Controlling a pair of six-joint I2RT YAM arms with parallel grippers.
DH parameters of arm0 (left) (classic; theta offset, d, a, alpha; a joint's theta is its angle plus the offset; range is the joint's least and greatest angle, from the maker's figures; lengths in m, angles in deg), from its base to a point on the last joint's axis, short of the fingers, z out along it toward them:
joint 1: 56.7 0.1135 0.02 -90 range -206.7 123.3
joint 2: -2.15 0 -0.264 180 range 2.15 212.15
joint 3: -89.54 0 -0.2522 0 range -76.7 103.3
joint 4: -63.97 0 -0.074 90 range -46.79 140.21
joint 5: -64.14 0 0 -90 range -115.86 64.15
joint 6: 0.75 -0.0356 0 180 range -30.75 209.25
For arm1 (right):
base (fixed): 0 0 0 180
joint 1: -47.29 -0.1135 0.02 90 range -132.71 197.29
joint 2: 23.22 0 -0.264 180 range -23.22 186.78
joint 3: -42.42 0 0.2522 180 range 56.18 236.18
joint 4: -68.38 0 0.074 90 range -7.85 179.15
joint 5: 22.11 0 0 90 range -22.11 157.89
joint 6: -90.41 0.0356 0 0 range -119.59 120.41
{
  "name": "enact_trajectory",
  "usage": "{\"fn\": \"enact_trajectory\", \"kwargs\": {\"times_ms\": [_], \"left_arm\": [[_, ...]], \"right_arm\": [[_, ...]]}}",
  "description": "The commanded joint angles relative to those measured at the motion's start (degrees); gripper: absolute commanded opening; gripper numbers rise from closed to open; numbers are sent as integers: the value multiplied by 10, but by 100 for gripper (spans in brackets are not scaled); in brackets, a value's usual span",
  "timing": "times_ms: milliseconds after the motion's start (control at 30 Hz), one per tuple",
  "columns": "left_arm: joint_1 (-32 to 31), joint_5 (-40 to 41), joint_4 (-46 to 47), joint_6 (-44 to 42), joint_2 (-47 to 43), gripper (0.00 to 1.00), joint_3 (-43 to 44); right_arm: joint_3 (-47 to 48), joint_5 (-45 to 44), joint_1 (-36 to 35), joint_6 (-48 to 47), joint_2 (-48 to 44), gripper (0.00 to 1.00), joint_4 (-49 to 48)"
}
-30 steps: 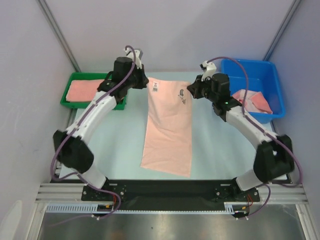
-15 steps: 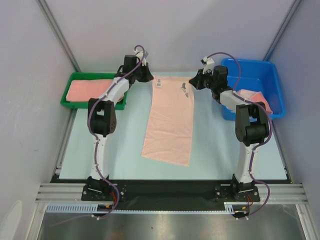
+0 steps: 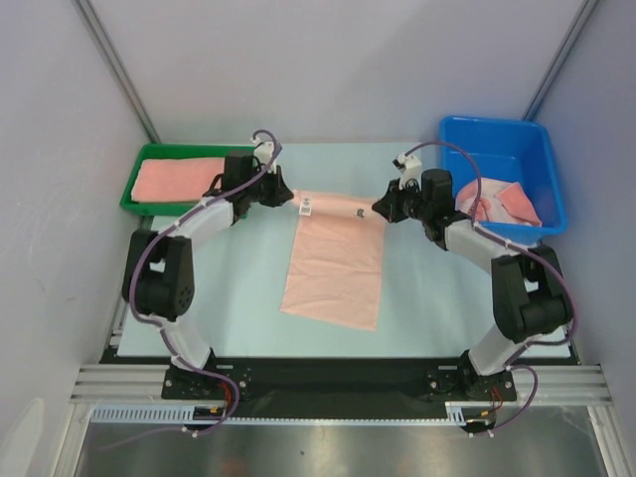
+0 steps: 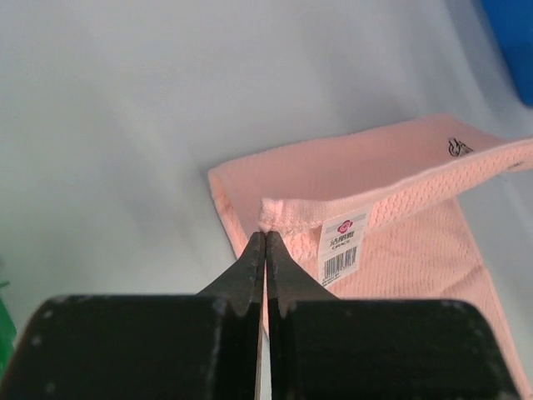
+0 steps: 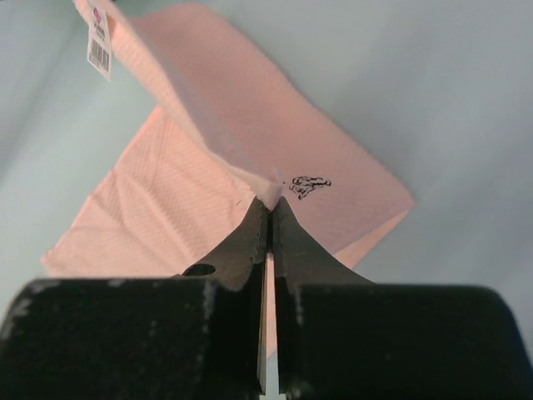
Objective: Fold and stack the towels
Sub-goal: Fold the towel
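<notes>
A long salmon-pink towel (image 3: 333, 268) lies on the table, its far edge lifted and carried over the rest. My left gripper (image 3: 296, 203) is shut on the far left corner, next to a white barcode label (image 4: 341, 246). In the left wrist view the closed tips (image 4: 265, 234) pinch the hem of the towel (image 4: 333, 179). My right gripper (image 3: 376, 210) is shut on the far right corner. In the right wrist view its tips (image 5: 271, 202) grip the cloth (image 5: 250, 125) beside a small dark motif (image 5: 310, 185).
A green tray (image 3: 142, 207) at the left holds a folded pink towel (image 3: 174, 179). A blue bin (image 3: 497, 134) at the right holds a crumpled pink towel (image 3: 502, 202). Grey walls close in the back and sides.
Both grippers have moved toward the near side, bringing the towel's far edge with them. The towel looks shorter, its far part now raised over the rest.
</notes>
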State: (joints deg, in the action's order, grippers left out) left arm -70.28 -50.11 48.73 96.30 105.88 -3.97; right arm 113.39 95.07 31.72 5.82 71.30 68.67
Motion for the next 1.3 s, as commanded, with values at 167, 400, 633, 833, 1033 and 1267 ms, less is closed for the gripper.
{"fn": "enact_trajectory", "kwargs": {"times_ms": [167,400,633,833,1033,1267], "left_arm": [[-46,53,31,19,-149,0,-174],[-101,120,36,73,-236,0,-296],[-144,209,24,122,-310,7,-369],[-166,274,-73,164,-359,43,-364],[-166,254,-142,230,-353,52,-325],[-174,167,-114,256,-270,54,-313]], "right_arm": [[-147,-77,-70,30,-147,0,70],[-221,-114,-120,64,-222,0,119],[-285,-138,-159,111,-283,14,150],[-271,-101,-169,167,-345,33,232],[-255,-193,-170,330,-383,37,297],[-251,-256,-184,426,-290,34,310]]}}
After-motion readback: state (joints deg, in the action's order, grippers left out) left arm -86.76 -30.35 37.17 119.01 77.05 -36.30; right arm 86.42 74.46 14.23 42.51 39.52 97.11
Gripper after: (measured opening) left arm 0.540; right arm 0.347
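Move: The pink towel's far edge is already pinched in both shut grippers. Its near left corner lies about 24 cm back, 4 cm left and 9 cm below the left hand; its near right corner about 25 cm back, 1 cm left and 10 cm below the right hand. The green tray is some 25 cm left and 8 cm ahead of the left hand; the blue bin about 33 cm right and 10 cm ahead of the right hand. The towel's held edge is drawn back over its own lower layer by both hands together, quickly, about 17 cm and sinking some 6 cm, towards the near edge. The fingers then open and let go; both hands ease back a few more centimetres, rise slightly and dip again, tipping their fingers further down, the right by over 30 degrees. ##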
